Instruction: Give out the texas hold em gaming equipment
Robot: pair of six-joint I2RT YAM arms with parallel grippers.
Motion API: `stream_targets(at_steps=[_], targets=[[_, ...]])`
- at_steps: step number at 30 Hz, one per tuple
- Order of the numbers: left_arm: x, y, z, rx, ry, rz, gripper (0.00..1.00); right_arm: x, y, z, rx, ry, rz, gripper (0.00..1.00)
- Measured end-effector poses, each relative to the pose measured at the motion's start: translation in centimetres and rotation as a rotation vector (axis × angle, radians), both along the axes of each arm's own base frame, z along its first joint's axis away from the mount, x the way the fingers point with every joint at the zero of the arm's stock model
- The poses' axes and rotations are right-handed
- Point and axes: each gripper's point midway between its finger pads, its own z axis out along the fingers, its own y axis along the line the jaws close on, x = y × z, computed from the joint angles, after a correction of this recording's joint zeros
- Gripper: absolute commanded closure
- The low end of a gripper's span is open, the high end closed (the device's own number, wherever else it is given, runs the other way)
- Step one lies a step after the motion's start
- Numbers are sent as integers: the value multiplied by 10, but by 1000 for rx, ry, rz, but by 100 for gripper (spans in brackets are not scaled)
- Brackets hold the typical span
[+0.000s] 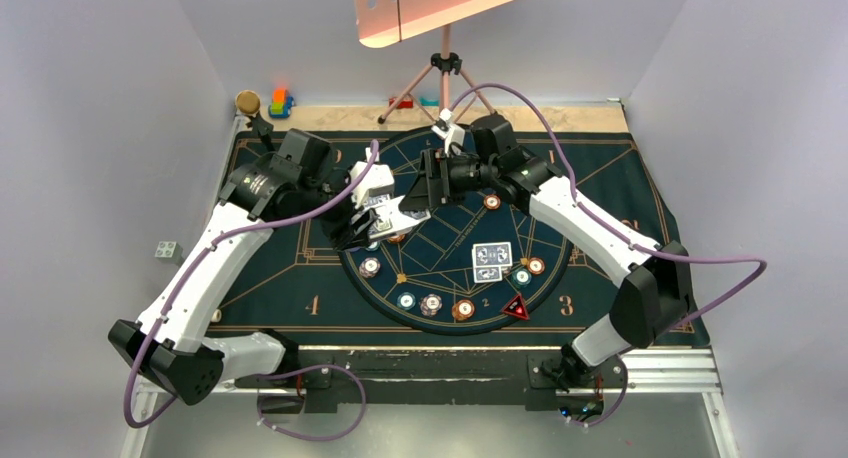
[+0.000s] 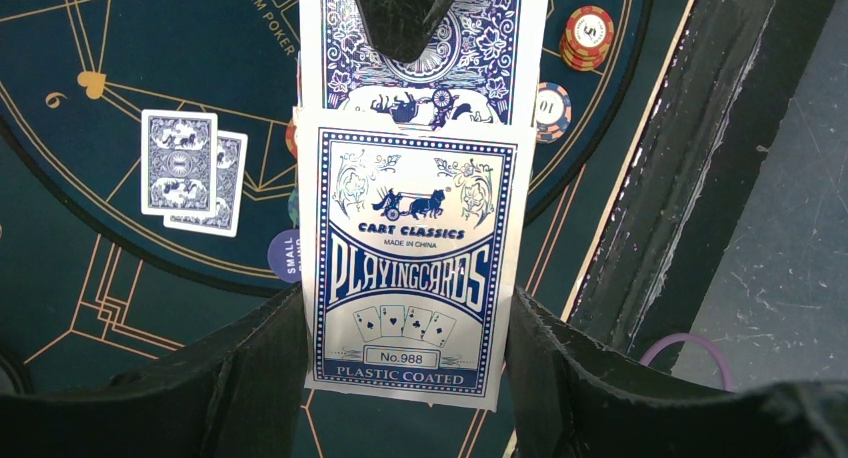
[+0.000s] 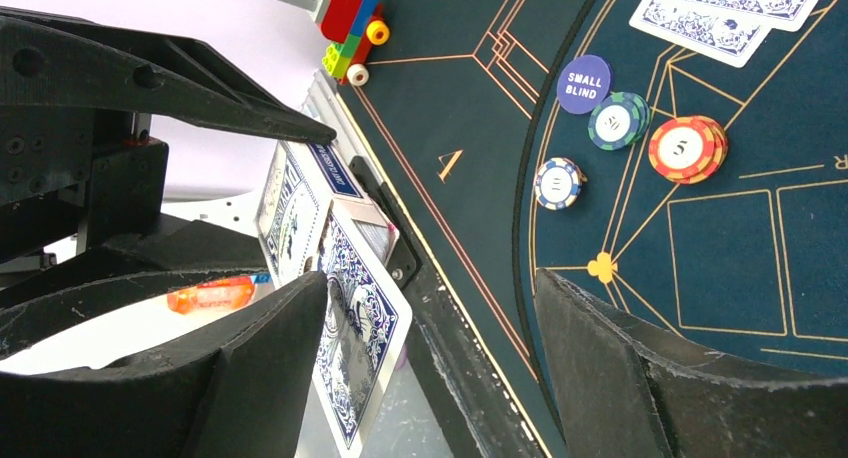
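My left gripper [image 2: 408, 308] is shut on a blue and white playing card box [image 2: 410, 268], held above the mat's left half [image 1: 385, 213]. A blue-backed card [image 2: 430, 68] sticks out of the box's top. My right gripper [image 3: 430, 278] is open around that card [image 3: 360, 318]; the card lies against one finger [image 3: 270, 358] and the other finger stands well apart. From above, the right gripper [image 1: 425, 193] meets the box at mid-table. Two blue-backed cards [image 1: 491, 261] lie on the round layout. Striped chips [image 1: 431, 303] and a red-black triangular marker [image 1: 516, 307] sit along its near rim. A dark-blue small blind disc [image 3: 584, 83] lies by a teal chip [image 3: 617, 120].
The dark gold-lined mat [image 1: 300, 248] covers the table. Coloured toy blocks [image 1: 280, 103] and a brown round object [image 1: 246, 102] stand at the back left. A tripod [image 1: 440, 78] stands behind the mat. A white die [image 1: 167, 250] lies off the mat's left edge.
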Motion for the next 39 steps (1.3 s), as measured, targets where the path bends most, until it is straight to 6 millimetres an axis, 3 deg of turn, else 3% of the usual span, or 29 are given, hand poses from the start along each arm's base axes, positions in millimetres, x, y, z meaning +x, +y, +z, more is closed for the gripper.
stream_targets(at_steps=[7, 14, 24, 39], targets=[[0, 0, 0, 1, 0, 0, 100, -2, -3, -3, -17, 16, -6, 33], [1, 0, 0, 2, -4, 1, 100, 3, -17, 8, -30, -23, -69, 41], [1, 0, 0, 2, -5, 2, 100, 9, -27, 15, -40, -57, -120, 64], [2, 2, -1, 11, -8, 8, 100, 20, -40, 33, -49, -100, -168, 89]])
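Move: On the card pack's exposed face, the right hand's base-side fingertip already lies on the top card. That card's middle is about 3 cm back, 3 cm left and 2 cm above the right hand point. Some 21 cm lower, the orange chips lie about 6 cm left and 2 cm back, and the dealt card pair about 11 cm left and 6 cm ahead. From the left hand, the top card is roughly 8 cm right, 2 cm ahead and 3 cm higher. Drawing the top card off the pack, the right hand backs away from the card box, about 4 cm to its right while rising some 3 cm and edging 2 cm forward, with the wrist turning about 10 degrees clockwise. Its fingers close from wide to nearly shut and come to pinch the card's outer end. The left hand stays put and keeps its grip on the box. ##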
